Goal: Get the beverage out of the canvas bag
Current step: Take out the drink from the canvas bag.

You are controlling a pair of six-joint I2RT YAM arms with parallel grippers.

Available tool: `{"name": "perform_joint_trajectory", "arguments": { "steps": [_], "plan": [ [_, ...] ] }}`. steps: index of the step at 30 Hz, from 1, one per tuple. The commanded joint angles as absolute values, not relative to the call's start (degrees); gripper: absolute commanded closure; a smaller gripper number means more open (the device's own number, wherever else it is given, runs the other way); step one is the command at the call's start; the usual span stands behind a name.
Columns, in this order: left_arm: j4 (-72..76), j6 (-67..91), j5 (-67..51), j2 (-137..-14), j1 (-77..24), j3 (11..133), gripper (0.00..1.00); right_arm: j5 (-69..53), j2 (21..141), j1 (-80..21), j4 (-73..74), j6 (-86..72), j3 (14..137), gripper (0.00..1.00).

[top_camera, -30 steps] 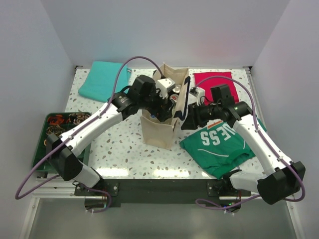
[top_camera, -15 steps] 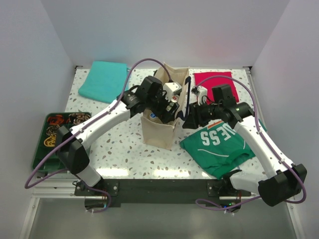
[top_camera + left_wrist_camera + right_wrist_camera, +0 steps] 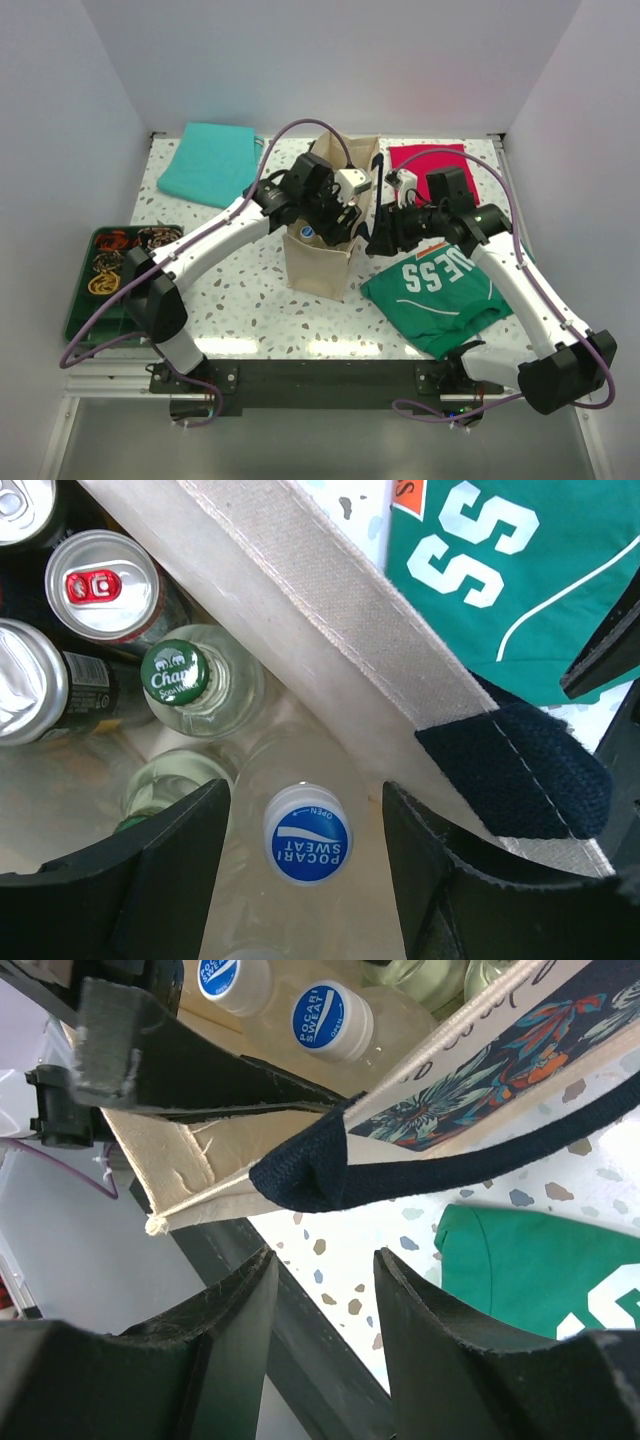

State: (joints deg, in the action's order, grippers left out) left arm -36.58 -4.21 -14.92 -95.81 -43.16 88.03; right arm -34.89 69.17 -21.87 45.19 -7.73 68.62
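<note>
The canvas bag (image 3: 318, 262) stands upright mid-table, its mouth held wide. My left gripper (image 3: 335, 222) reaches down into it. In the left wrist view its jaws (image 3: 305, 800) stand either side of a clear bottle with a blue Pocari Sweat cap (image 3: 308, 833), a gap showing on both sides. Beside that beverage are a green-capped glass bottle (image 3: 175, 672) and silver cans (image 3: 102, 585). My right gripper (image 3: 378, 235) sits at the bag's right rim. Its jaws (image 3: 325, 1258) are apart and empty, just below the navy strap handle (image 3: 330, 1175).
A green jersey (image 3: 440, 290) lies right of the bag under the right arm. A teal cloth (image 3: 208, 160) and a red cloth (image 3: 425, 160) lie at the back. A green tray (image 3: 80, 300) with small items sits at the left edge.
My left arm has pushed farther over and into the bag, and its jaws have narrowed toward the blue-capped bottle. The right gripper has hardly moved.
</note>
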Motion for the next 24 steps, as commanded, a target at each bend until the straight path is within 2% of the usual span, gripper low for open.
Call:
{"name": "perform_joint_trajectory", "arguments": {
  "steps": [1,2,3,5,8,9,11,12,14,15,24],
  "plan": [
    [-37.8,-5.8,-15.4,-96.2,-43.7,90.5,0.34,-33.6,68.6,-22.1,43.7,-8.6,70.9,0.52],
    [-37.8,-5.7,-15.4,-96.2,-43.8,90.4,0.35,-33.6,68.5,-22.1,43.6,-8.8,70.8,0.52],
    [-38.1,-6.1,-15.6,-96.2,-43.8,90.5,0.42,-33.5,68.5,-22.1,43.5,-8.9,70.8,0.52],
    [-38.8,-6.5,-16.0,-96.2,-43.8,91.0,0.44,-33.3,68.5,-22.1,43.5,-9.0,70.9,0.52],
    [-39.4,-6.9,-15.2,-96.3,-43.9,91.3,0.55,-33.1,68.4,-22.1,43.3,-8.9,70.9,0.52],
    [-39.4,-7.0,-15.2,-96.4,-43.9,91.3,0.64,-32.9,68.3,-22.1,43.3,-8.9,70.9,0.52],
    [-39.5,-6.9,-15.2,-96.4,-43.9,91.7,0.71,-32.8,68.3,-22.2,43.3,-8.9,70.8,0.53],
    [-39.4,-6.9,-15.3,-96.5,-43.9,91.8,0.79,-32.8,68.2,-22.2,43.3,-8.9,70.7,0.53],
    [-39.3,-6.7,-15.2,-96.4,-44.1,91.9,0.88,-32.8,68.1,-22.2,43.0,-9.0,70.6,0.53],
    [-39.1,-6.4,-15.3,-96.3,-44.1,91.8,0.99,-32.7,68.0,-22.1,42.9,-9.1,70.3,0.53],
    [-37.8,-5.0,-14.2,-94.6,-44.7,92.3,1.00,-29.7,67.1,-22.1,41.5,-10.1,70.1,0.53]
  ]
}}
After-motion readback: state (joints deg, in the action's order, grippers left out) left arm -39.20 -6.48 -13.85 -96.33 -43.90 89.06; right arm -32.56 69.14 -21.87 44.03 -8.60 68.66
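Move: The right-hand Pocari Sweat bottle in the bag has its cap already between the left fingers, its middle about 9 cm straight below that hand. The other Pocari bottle stands some 6 cm left of it and 1 cm nearer; one green-capped Chang bottle is about 6 cm farther out and 2 cm right, the other 4 cm out and 4 cm left. From the right hand, the Pocari bottle lies about 9 cm left, 3 cm ahead and 12 cm below. The left hand stays within about 1 cm and closes its open fingers, pinching the right-hand Pocari bottle's cap. ##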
